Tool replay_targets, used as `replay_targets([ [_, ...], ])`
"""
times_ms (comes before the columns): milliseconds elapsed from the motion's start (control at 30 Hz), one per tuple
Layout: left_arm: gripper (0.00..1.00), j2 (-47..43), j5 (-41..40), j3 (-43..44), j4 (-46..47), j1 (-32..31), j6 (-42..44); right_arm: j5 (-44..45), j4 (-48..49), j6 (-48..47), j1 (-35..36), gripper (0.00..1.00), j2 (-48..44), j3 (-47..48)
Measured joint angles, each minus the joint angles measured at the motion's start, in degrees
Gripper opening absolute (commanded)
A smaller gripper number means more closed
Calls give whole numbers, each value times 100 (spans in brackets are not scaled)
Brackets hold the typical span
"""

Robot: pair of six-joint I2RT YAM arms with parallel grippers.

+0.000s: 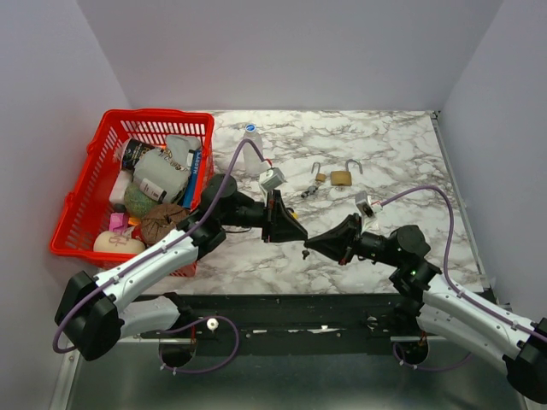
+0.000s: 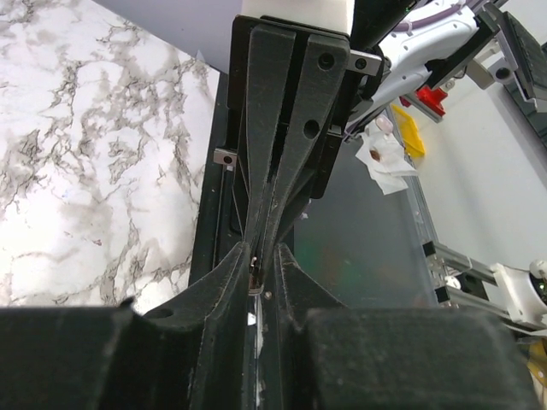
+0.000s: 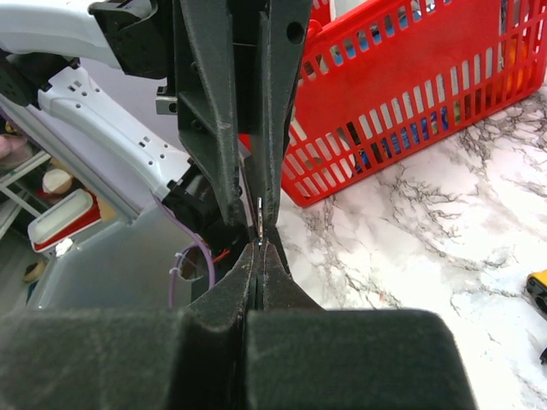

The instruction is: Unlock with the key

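A thin metal key (image 3: 259, 218) stands edge-on out of my right gripper (image 3: 259, 243), which is shut on it. My left gripper (image 2: 259, 252) meets the right one tip to tip above the table's front. Its fingers (image 2: 226, 273) sit on either side of the key (image 2: 253, 272), narrowly apart, with a slit of light beside the key. From above, the left gripper (image 1: 299, 234) and the right gripper (image 1: 309, 244) touch noses. A brass padlock (image 1: 341, 178) with its shackle raised lies farther back on the marble table (image 1: 402, 154).
A red basket (image 1: 85, 196) full of items stands at the left. A clear bottle (image 1: 252, 147) stands behind the left arm. A smaller padlock (image 1: 319, 177) and a loose bunch of keys (image 1: 309, 193) lie near the brass one. A black rail (image 1: 291, 307) edges the front.
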Motion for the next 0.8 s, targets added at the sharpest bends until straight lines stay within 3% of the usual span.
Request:
replay_targets([
  [100,0,17,-37,0,-52,-31,68,-46,4,24,2,1,11,9],
  [267,0,33,-72,2,-105,-63,151,-101,9,68,0,4,26,17],
  [400,0,31,-98,4,-188,-72,219,-125,-22,92,0,24,42,17],
  [500,0,31,-133,7,-341,-92,269,-160,-57,74,0,32,50,20],
  [800,0,31,-208,9,-490,-109,372,-267,-199,68,0,41,-2,20],
])
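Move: The key is already pinched in the right fingers, its middle about 1 cm left of that hand, and sits roughly 2 cm to the right of the left hand, between its closing fingers. On the table some 15 cm below, the yellow padlock lies about 9 cm ahead and 2 cm left of the left hand; the large brass padlock is roughly 21 cm ahead and 12 cm right of it. The left fingers shut on the key and sink about 1.5 cm; the right fingers open, easing back some 1 cm. ##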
